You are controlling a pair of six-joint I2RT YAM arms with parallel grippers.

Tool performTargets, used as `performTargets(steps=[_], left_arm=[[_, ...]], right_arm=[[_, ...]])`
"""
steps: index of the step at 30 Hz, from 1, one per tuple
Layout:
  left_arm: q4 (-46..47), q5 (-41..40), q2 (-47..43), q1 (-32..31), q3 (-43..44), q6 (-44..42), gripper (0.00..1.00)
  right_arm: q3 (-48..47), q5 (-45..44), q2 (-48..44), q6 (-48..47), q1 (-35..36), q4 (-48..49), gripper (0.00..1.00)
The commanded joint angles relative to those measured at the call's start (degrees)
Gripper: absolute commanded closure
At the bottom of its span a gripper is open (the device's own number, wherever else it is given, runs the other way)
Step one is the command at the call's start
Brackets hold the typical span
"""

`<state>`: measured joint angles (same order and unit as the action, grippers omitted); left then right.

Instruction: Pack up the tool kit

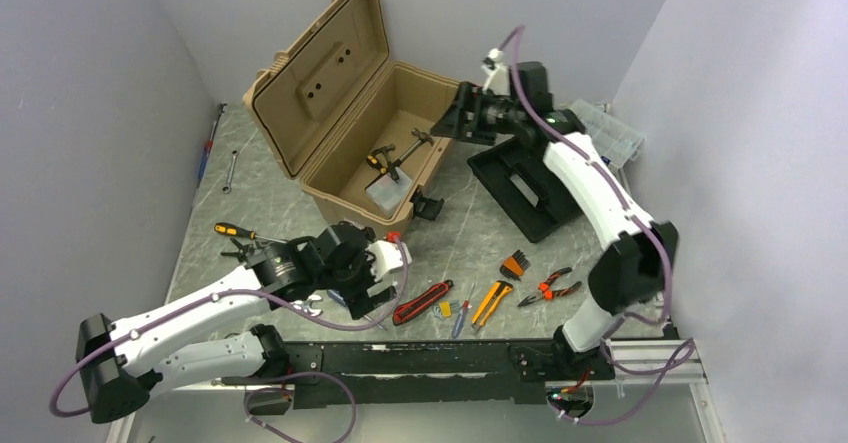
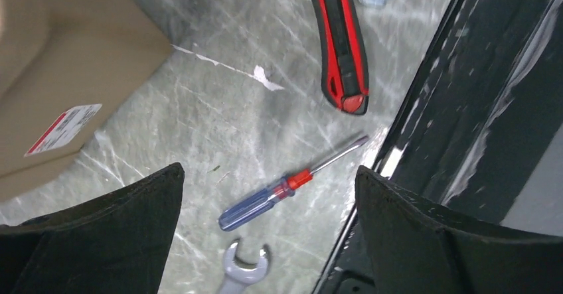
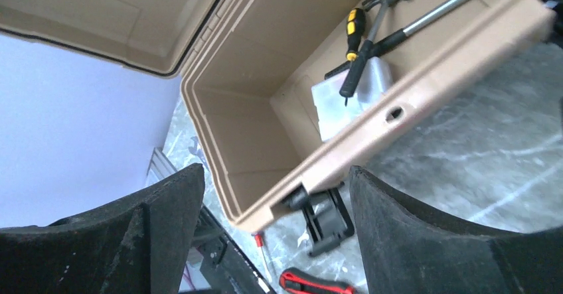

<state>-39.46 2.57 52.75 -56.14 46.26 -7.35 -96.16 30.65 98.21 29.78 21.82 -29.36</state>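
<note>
The tool kit (image 1: 345, 203) is a tan toolbox standing open at the back, lid (image 1: 320, 73) up. Inside lie a hammer (image 3: 382, 5), a yellow-black screwdriver (image 3: 353, 42), a long metal-shafted tool (image 3: 438, 8) and a small clear box (image 3: 342, 101). Its black insert tray (image 1: 525, 188) rests on the table to the right. My right gripper (image 3: 275, 174) hovers open and empty over the box's right end (image 1: 448, 121). My left gripper (image 1: 365, 298) hangs open above a blue-handled screwdriver (image 2: 279, 191) and a wrench (image 2: 242, 271), touching neither.
Loose tools lie along the front: red knife (image 1: 422, 301), yellow knife (image 1: 490, 301), pliers (image 1: 550, 288), bit holder (image 1: 514, 263), yellow-black screwdriver (image 1: 235, 231). A wrench (image 1: 230, 171) lies by the left wall. A clear organiser case (image 1: 605, 128) sits at the back right. The black rail (image 2: 478, 108) borders the near edge.
</note>
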Motion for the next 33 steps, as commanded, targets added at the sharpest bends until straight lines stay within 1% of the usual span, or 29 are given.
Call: performTargets(steps=[1,5,8,10,16,19,20,22,25,29,33], left_arm=[[-1.06,2.68,3.97,-0.24,-0.95,-16.59,0.01],[-7.53,3.34,10.95,0.45,1.51,-23.15,0.09],[-13.24,3.6,16.61,1.56,3.81,-26.22,0.08],[-15.07,3.23,17.99,2.32,4.19,-27.97,0.08],[-11.53,1.11,19.7,3.36,0.77,-31.63,0.13],[-9.59,1.7,21.0,3.5,-0.2,-32.98,0.15],[-9.18,1.81,21.74,3.49,-0.51,-33.47,0.17],[-7.79,1.16,23.13,3.49,-1.52,-34.1,0.26],[-5.36,-0.55,24.42,3.45,-3.03,-34.53,0.33],[-1.93,-1.76,25.83,3.45,-4.66,-35.17,0.48],[-1.22,-0.87,31.21,3.41,-4.81,-34.31,0.5]], right_arm=[[8.2,3.47,-10.18,0.18,-3.59,5.06,0.19],[13.3,4.63,-15.7,-0.16,-4.74,4.89,0.18],[16.84,6.21,-18.53,1.01,-5.09,6.84,0.18],[18.28,7.36,-19.5,1.76,-5.14,7.77,0.18],[21.37,9.88,-21.45,3.52,-5.18,9.9,0.2],[21.63,9.75,-22.05,3.17,-5.15,9.41,0.2],[21.64,9.72,-22.09,3.09,-5.13,9.27,0.2],[21.63,9.7,-22.54,3.13,-5.21,9.15,0.2],[21.88,9.82,-23.12,3.4,-5.35,9.47,0.2],[22.11,10.25,-23.8,3.63,-5.64,9.51,0.2],[22.56,10.6,-24.59,3.78,-6.22,9.7,0.2]])
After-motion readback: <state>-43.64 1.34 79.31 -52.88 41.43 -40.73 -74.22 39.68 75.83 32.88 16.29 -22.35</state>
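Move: The blue screwdriver's handle lies about 5 cm to the left of my left hand, level with it fore and aft and 14 cm below. The wrench is on the table in line with it, its middle roughly 18 cm to my left hand's left; the red utility knife lies about 12 cm to its right, also level. From my right hand, the screwdriver handle is some 26 cm back, 22 cm left and 27 cm below. I lower my left hand about 13 cm to the blue screwdriver's handle, easing some 6 cm left, while the wrist swings the slanted fingers to point nearly straight down and turns clockwise. Late in the descent I narrow the wide-open fingers to about half, one on each side of the handle near its red collar. My empty, open right hand draws back about 8 cm and 5 cm right, away from the toolbox. ##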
